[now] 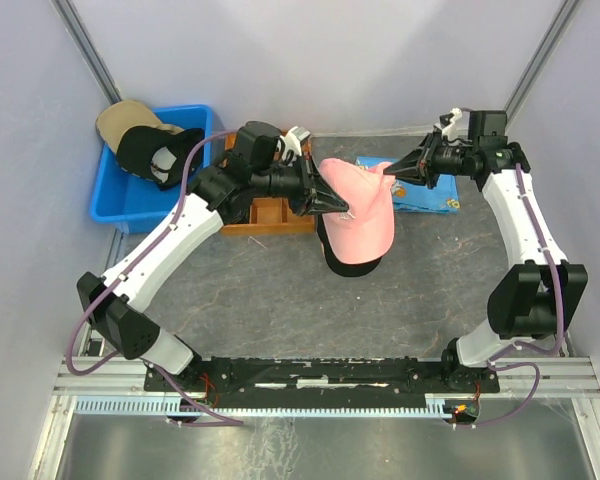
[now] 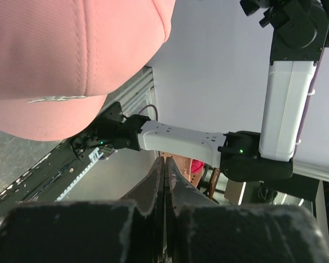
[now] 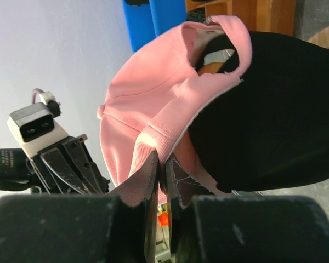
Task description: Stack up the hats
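The pink cap (image 1: 365,205) is held up over a black cap (image 1: 332,258) at the table's middle. My right gripper (image 1: 387,173) is shut on the pink cap's rim (image 3: 153,131), pinching the fabric between its jaws (image 3: 163,159). The black cap (image 3: 285,109) sits under the pink one's opening. My left gripper (image 1: 345,210) is shut with nothing between its fingers (image 2: 165,160); its tip is against the pink cap's left side, and the cap (image 2: 71,55) fills the upper left of its view. A tan cap (image 1: 120,118) and a second black cap (image 1: 145,150) lie in the blue bin.
The blue bin (image 1: 105,205) stands at the back left. A wooden tray (image 1: 270,215) sits under my left arm. A blue printed cloth (image 1: 430,195) lies under my right gripper. Grey walls close in the sides and back.
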Tool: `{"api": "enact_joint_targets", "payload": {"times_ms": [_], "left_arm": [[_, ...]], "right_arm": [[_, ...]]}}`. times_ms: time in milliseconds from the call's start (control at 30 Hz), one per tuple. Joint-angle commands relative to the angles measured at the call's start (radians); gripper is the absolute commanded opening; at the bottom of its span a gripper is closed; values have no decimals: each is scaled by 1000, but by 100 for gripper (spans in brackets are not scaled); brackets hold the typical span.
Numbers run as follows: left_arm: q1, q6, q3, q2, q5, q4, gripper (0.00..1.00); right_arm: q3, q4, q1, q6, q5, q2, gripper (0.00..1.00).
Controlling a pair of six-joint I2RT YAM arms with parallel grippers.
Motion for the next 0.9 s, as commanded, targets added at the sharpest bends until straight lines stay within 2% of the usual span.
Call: {"api": "enact_joint_targets", "payload": {"times_ms": [0,200,300,533,867], "left_arm": [[51,69,34,-38,-93,-75,3],[268,75,-165,-179,-151,-35,3],[329,80,-237,-211,-163,4,3],[336,95,-347,-208,-192,68,3],[334,84,-461,-152,-140,227,3]], "right_arm": [[-12,-57,-9,-104,-1,14,18],[-27,-170,-26,-228,60,44,23],[-47,-182,-26,-256,83,59,28],[-44,-259,-28,-357,156,95,33],[-131,-210,-28,-383,260,106,38]]}}
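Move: The black hat on the wooden stand, where the pink one is headed, lies about 6 cm left of the right hand, 5 cm back and 15 cm below; the held pink hat's middle is some 6 cm left, 5 cm back and 6 cm down. Beyond the stand, the blue cloth is about 13 cm ahead of this hand, 7 cm right and 30 cm lower. From the left hand the black hat is roughly 6 cm ahead, 2 cm right, 19 cm below. The pink hat, its rear edge still between the right fingers, is lowered towards the black hat: the right hand sinks about 12 cm, drifting slightly right, fingers tipping further down and spreading part-way. The left hand, shut and empty, swings left and forward away from the hats, turning some 25 degrees counter-clockwise, then drops straight down beside them. ##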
